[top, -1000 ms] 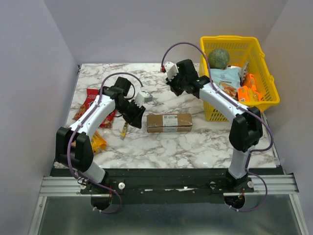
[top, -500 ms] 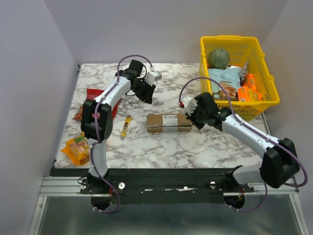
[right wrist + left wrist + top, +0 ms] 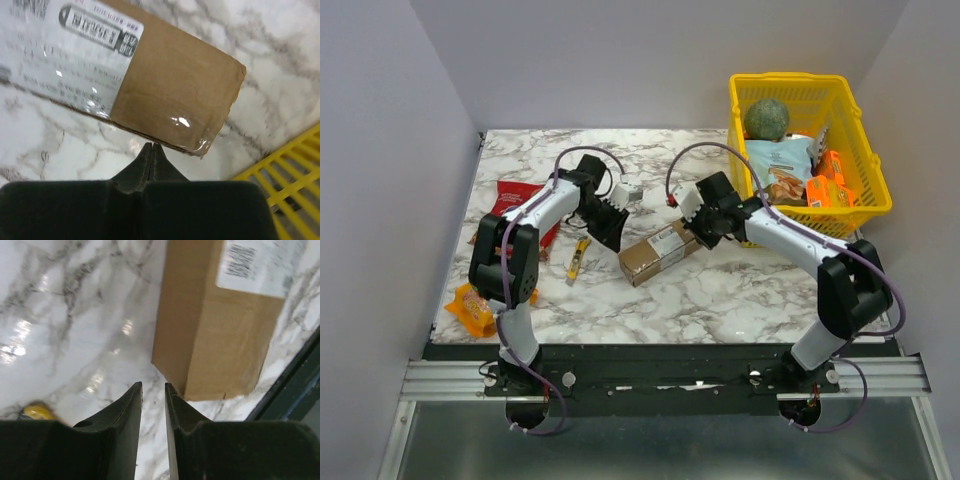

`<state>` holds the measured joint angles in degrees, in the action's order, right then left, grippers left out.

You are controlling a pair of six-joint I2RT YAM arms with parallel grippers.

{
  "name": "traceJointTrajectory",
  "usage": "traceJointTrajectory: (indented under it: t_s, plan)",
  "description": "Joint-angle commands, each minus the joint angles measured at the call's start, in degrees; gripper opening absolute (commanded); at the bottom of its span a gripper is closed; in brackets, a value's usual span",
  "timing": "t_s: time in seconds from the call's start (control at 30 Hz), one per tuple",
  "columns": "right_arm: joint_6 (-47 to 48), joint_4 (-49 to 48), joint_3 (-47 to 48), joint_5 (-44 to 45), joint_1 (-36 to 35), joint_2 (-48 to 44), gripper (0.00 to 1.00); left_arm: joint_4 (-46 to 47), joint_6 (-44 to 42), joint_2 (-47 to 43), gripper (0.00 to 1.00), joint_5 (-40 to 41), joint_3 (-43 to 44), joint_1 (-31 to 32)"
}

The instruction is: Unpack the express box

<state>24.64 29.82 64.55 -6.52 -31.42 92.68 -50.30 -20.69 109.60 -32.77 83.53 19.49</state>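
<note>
The express box [image 3: 659, 251], a brown carton with a white label, lies tilted on the marble table, its right end farther back. My left gripper [image 3: 611, 228] hangs just off its left end. In the left wrist view the box [image 3: 215, 330] is ahead and to the right of that gripper [image 3: 153, 385], whose jaws stand a narrow gap apart with nothing between them. My right gripper [image 3: 704, 226] is at the box's right end, shut. In the right wrist view its tips [image 3: 151, 146] meet right at the edge of the taped end of the box [image 3: 170, 95].
A yellow utility knife [image 3: 578, 258] lies left of the box. A red snack bag [image 3: 510, 205] and an orange one [image 3: 475, 308] lie at the far left. A yellow basket [image 3: 865, 150] holding snacks and a green round thing stands at the back right.
The box has turned, its right end swinging toward the back. My left gripper came down to the box's left end. The right gripper stays shut by the right end.
</note>
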Motion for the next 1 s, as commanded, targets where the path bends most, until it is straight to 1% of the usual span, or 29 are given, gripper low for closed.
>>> traceJointTrajectory:
  t_s: [0.0,0.07,0.2,0.3,0.33,0.4,0.43,0.47,0.5,0.53,0.57,0.6,0.63,0.67,0.73,0.77,0.83,0.9,0.97]
  plan:
    - [0.32,-3.11,9.61,0.46,-0.13,6.44,0.0,-1.73,-3.21,-6.67,0.33,-6.33,-6.17,0.55]
    - [0.05,-3.11,14.34,0.9,-0.13,8.99,0.0,-2.43,-3.92,-8.7,0.33,-8.09,-8.8,0.64]
    - [-2.66,-3.28,18.93,1.95,-0.13,13.13,0.0,-3.39,-3.83,-11.6,0.33,-9.67,-11.01,0.64]
    - [-5.83,-4.77,17.98,3.18,-0.13,12.18,0.01,-3.49,-3.66,-14.76,0.33,-9.5,-11.81,0.55]
    - [-8.97,-5.12,17.45,6.14,-0.13,10.86,0.02,-3.22,-3.48,-16.16,0.33,-9.24,-11.72,0.47]
    - [-12.41,-5.74,16.22,8.89,0.3,8.49,0.1,-2.96,-3.22,-17.4,0.33,-10.11,-10.84,0.29]
    - [-15.99,-5.65,14.74,8.9,0.57,5.78,0.15,-1.74,-2.7,-18.1,0.33,-11.25,-10.49,0.29]
    - [-17.86,-5.31,13.94,8.11,1.44,4.45,0.37,-0.51,-2.34,-19.93,0.33,-12.3,-10.49,0.29]
    - [-19.62,-4.0,13.32,7.06,1.8,3.3,0.45,1.24,-1.73,-20.82,0.33,-13.18,-10.84,0.29]
    - [-22.07,-3.2,12.45,3.14,2.67,2.16,0.5,6.31,-0.85,-21.88,0.33,-13.98,-11.45,0.38]
    - [-23.05,-2.32,12.09,1.53,2.85,0.76,0.56,9.32,1.68,-23.63,0.33,-15.72,-12.94,0.55]
    - [-23.84,-1.18,11.65,0.21,3.12,0.22,0.58,12.22,2.83,-24.17,0.33,-16.35,-13.73,0.73]
    - [-24.55,-0.82,11.12,-1.63,3.29,-0.22,0.59,17.55,4.5,-24.26,0.26,-17.23,-14.09,1.08]
    - [-24.47,-0.65,10.34,-2.61,3.47,-0.66,0.6,19.61,7.21,-23.22,0.21,-18.98,-13.74,1.52]
    - [-26.4,-0.82,9.37,-4.19,3.56,-0.84,0.6,21.91,9.25,-20.5,0.08,-21.09,-11.91,2.48]
    - [-26.49,-1.08,8.84,-4.46,3.65,-0.93,0.6,21.83,9.87,-17.44,0.06,-21.89,-9.11,3.01]
    - [-26.66,-1.61,7.87,-4.9,3.82,-0.93,0.6,21.56,9.97,-14.61,0.01,-24.61,-6.98,4.59]
    - [-27.01,-1.44,7.87,-6.39,4.61,-0.58,0.59,21.3,9.01,-11.18,0.0,-26.1,-4.61,5.73]
    - [-27.37,-0.82,8.39,-9.81,5.49,0.83,0.58,20.07,9.0,-7.32,0.0,-26.99,-2.85,6.0]
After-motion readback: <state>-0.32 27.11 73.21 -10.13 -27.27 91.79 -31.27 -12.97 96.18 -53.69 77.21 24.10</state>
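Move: The express box lies slantwise between the hands, its left end nearer the bases: its middle is about 10 cm right of the left hand and 1 cm back, and about 11 cm left of the right hand, level with it, at roughly fingertip height. The yellow knife lies about 9 cm left of the left hand and 3 cm back; the basket's middle is some 18 cm ahead and 20 cm right of the right hand. Both hands keep swivelling the box counter-clockwise between them, the left fingers drawing its left end back about 7 cm while the right's shut fingertips push its right end forward some 8 cm from the near side. Both then lift clear: the left swings up and right towards the box, shutting its fingers, while the right rises, eases back, opens wide and twists clockwise. ##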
